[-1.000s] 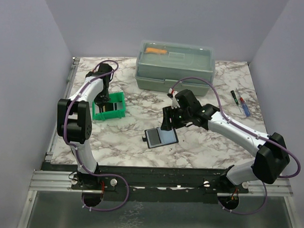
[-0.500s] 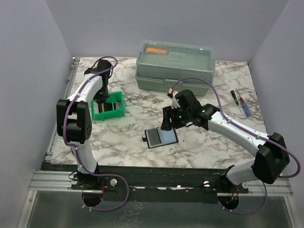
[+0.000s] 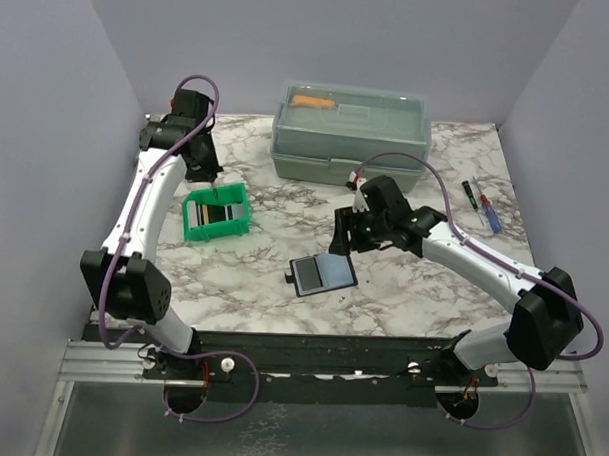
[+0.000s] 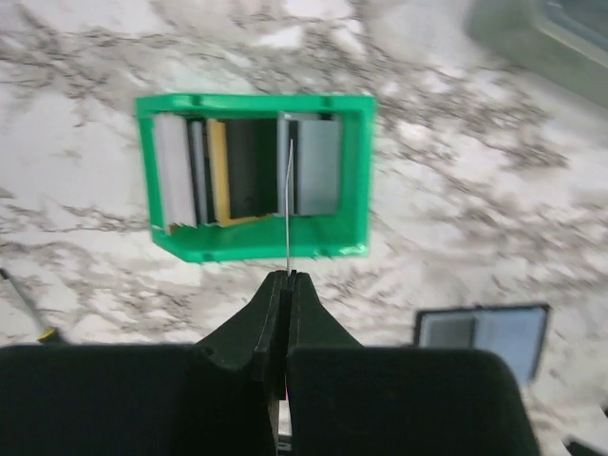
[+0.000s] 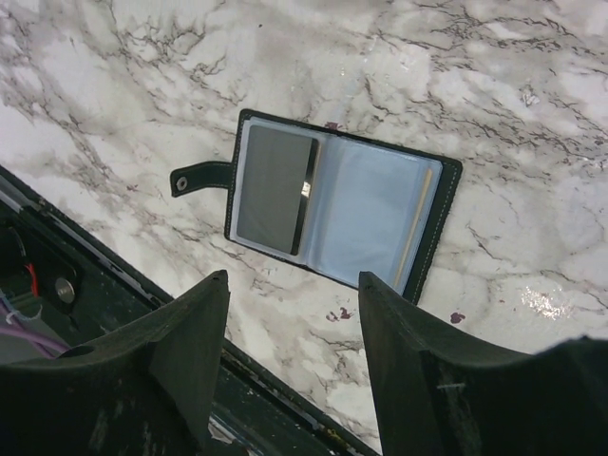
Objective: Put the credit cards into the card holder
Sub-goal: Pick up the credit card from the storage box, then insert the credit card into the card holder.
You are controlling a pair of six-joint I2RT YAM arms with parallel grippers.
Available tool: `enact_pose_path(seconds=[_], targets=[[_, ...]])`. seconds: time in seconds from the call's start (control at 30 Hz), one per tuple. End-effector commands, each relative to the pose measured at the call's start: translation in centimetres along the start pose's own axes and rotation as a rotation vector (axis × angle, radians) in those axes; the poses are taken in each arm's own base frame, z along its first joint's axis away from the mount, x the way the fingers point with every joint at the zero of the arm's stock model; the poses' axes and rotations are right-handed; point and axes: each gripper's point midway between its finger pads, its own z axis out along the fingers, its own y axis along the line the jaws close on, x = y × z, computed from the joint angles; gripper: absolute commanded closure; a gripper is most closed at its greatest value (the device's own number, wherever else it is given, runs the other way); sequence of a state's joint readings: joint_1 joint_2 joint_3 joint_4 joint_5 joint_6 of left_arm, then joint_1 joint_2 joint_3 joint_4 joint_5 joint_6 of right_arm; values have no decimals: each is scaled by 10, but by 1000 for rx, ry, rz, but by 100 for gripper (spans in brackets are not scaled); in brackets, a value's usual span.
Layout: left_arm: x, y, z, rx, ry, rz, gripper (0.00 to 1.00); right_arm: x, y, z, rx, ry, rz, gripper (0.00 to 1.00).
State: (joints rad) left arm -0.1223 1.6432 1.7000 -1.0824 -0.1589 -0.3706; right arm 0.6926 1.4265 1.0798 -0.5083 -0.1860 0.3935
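Note:
My left gripper (image 3: 210,177) is shut on one thin credit card (image 4: 285,190), seen edge-on, and holds it above the small green bin (image 3: 217,212). In the left wrist view the fingertips (image 4: 277,285) pinch the card's near edge. Several more grey-silver and yellowish cards (image 4: 218,169) stand in the bin (image 4: 256,249). The black card holder (image 3: 323,276) lies open on the marble table. A grey card (image 5: 275,190) sits in its left pocket and the right pocket (image 5: 366,214) looks empty. My right gripper (image 3: 340,239) is open and empty, just above and behind the holder (image 5: 439,233).
A big grey-green lidded toolbox (image 3: 350,133) stands at the back centre with an orange-handled tool inside. Two small screwdrivers (image 3: 482,206) lie at the right side of the table. The table's front edge and black rail (image 5: 57,285) are just past the holder.
My left arm has risen and swung back, drawing a card up out of the green bin. My right gripper has shifted slightly right and stays open over the holder.

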Motion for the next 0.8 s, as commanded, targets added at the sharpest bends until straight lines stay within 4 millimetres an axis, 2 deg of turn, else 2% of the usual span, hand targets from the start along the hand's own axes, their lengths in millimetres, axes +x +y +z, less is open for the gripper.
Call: enact_pose_path(seconds=[0.0, 0.13, 0.23, 0.27, 0.3, 0.4, 0.67, 0.77], targets=[[26, -66, -55, 398, 45, 1, 100, 7, -7, 1, -81, 7, 54, 39], [92, -149, -84, 784, 120, 84, 100, 17, -10, 6, -244, 27, 141, 40], [140, -184, -82, 896, 167, 77, 100, 22, -6, 13, -325, 53, 167, 44], [148, -196, -80, 948, 159, 54, 100, 22, -4, 17, -352, 53, 168, 45], [167, -198, -72, 954, 206, 27, 100, 22, -3, 19, -377, 52, 178, 48], [192, -207, -56, 980, 247, -22, 100, 23, -11, 27, -416, 56, 235, 61], [234, -204, -28, 1002, 343, -17, 100, 30, -26, 60, -443, 85, 278, 77], [244, -205, -16, 995, 375, -14, 100, 34, -37, 67, -437, 84, 313, 79]])
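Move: The left hand already holds a credit card; the open card holder lies about 18 cm back from it, 26 cm to its right and 20 cm below. The green box sits under this hand, some 3 cm back and 18 cm down; the lidded bin is roughly 8 cm ahead and 31 cm right, 15 cm lower. From the right hand the card holder is about 5 cm back, 4 cm left and 12 cm below. Left hand swings its card some 25 cm right, back and down towards the card holder; right hand sinks, closing. ##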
